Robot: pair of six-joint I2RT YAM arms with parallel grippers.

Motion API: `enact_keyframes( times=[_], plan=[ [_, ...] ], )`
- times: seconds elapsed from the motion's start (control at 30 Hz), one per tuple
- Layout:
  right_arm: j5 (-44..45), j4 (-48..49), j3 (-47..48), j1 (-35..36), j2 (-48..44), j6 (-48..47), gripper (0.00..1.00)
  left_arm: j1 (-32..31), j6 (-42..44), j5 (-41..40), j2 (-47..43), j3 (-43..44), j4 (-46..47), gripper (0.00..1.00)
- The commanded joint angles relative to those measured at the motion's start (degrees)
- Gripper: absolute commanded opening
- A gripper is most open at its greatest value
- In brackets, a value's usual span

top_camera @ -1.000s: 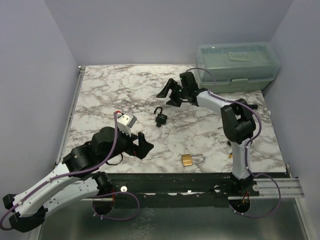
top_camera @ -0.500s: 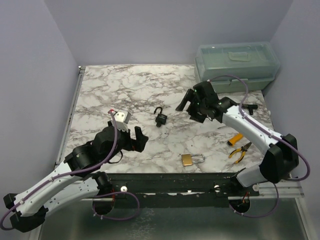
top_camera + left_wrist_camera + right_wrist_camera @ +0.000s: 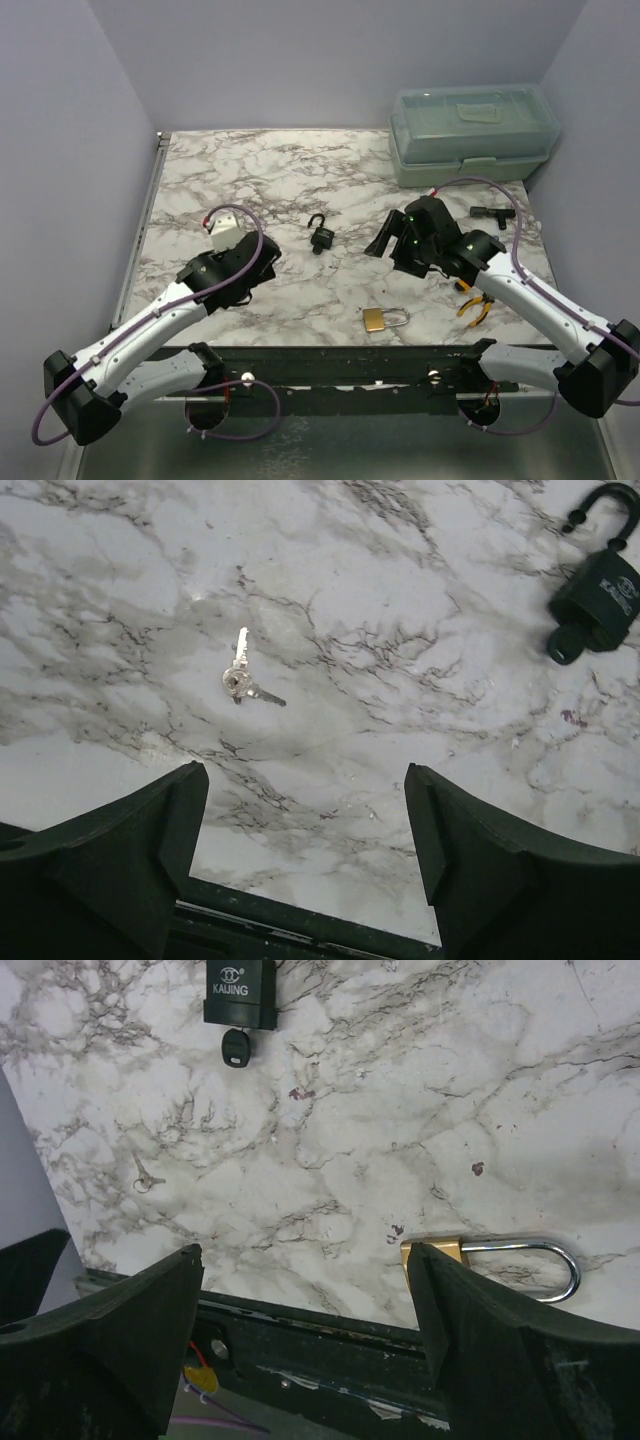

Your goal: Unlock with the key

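A black padlock (image 3: 321, 236) lies mid-table with its shackle swung open and a black-headed key in its keyhole; it also shows in the left wrist view (image 3: 595, 598) and the right wrist view (image 3: 240, 995). A brass padlock (image 3: 377, 320) with a shut shackle lies near the front edge, partly behind my right finger in the right wrist view (image 3: 432, 1252). A small ring of silver keys (image 3: 240, 679) lies loose on the marble ahead of my left gripper (image 3: 305, 780), which is open and empty. My right gripper (image 3: 305, 1255) is open and empty above the right middle of the table.
A green toolbox (image 3: 470, 130) stands at the back right. Orange-handled pliers (image 3: 476, 306) and a small black tool (image 3: 492, 212) lie at the right. The black front rail (image 3: 300, 1330) runs along the front of the table. The silver keys also show in the right wrist view (image 3: 146, 1178).
My right arm has swung back from the far middle toward the near right, behind the brass padlock. My left arm has pulled back left. Both padlocks have stayed put.
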Motion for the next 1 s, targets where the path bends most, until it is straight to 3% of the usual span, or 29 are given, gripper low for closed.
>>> enact_keyframes(
  times=[0.0, 0.17, 0.3, 0.63, 0.97],
  plan=[
    [-2.34, 0.26, -2.9, 0.38, -3.71, -1.39, 0.88, 9.87, 0.11, 5.95, 2.73, -0.79, 0.69, 0.84],
    [-5.21, 1.1, -6.41, 0.37, -7.61, -2.2, 0.88, 19.89, 5.15, 15.61, 6.9, -1.74, 5.44, 0.79],
    [-6.42, 0.28, -7.87, 0.45, -11.41, -2.67, 0.87, 24.31, 6.46, 18.87, 9.72, -2.76, 7.74, 0.77],
    [-5.75, -4.57, -10.96, 0.47, -19.84, -3.12, 0.87, 27.56, 3.07, 20.75, 16.82, -7.76, 14.48, 0.67],
    [-6.18, -6.42, -12.6, 0.47, -23.49, -3.06, 0.87, 28.57, 1.67, 16.96, 18.3, -11.24, 18.73, 0.55]
  ],
)
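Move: The loose silver keys lie on the table about 4 cm ahead of the left hand, 7 cm to its left and some 14 cm below. At about that same depth, the black padlock, open with its key in it, lies roughly 13 cm ahead and 14 cm to the right of the left hand; the brass padlock lies about 26 cm to the right and 4 cm back. From the right hand the keys lie some 32 cm to the left, level fore and aft, 16 cm below. Down towards the silver keys goes the left hand, about 11.5 cm in all, after first swinging some 4 cm left and a little forward. Its wrist tips to point more steeply down by about 20 degrees and turns counter-clockwise, while the wide-open fingers draw partly together, still empty just above the keys. The right hand, open and empty, backs off about 7 cm and drifts right, over the brass padlock. ##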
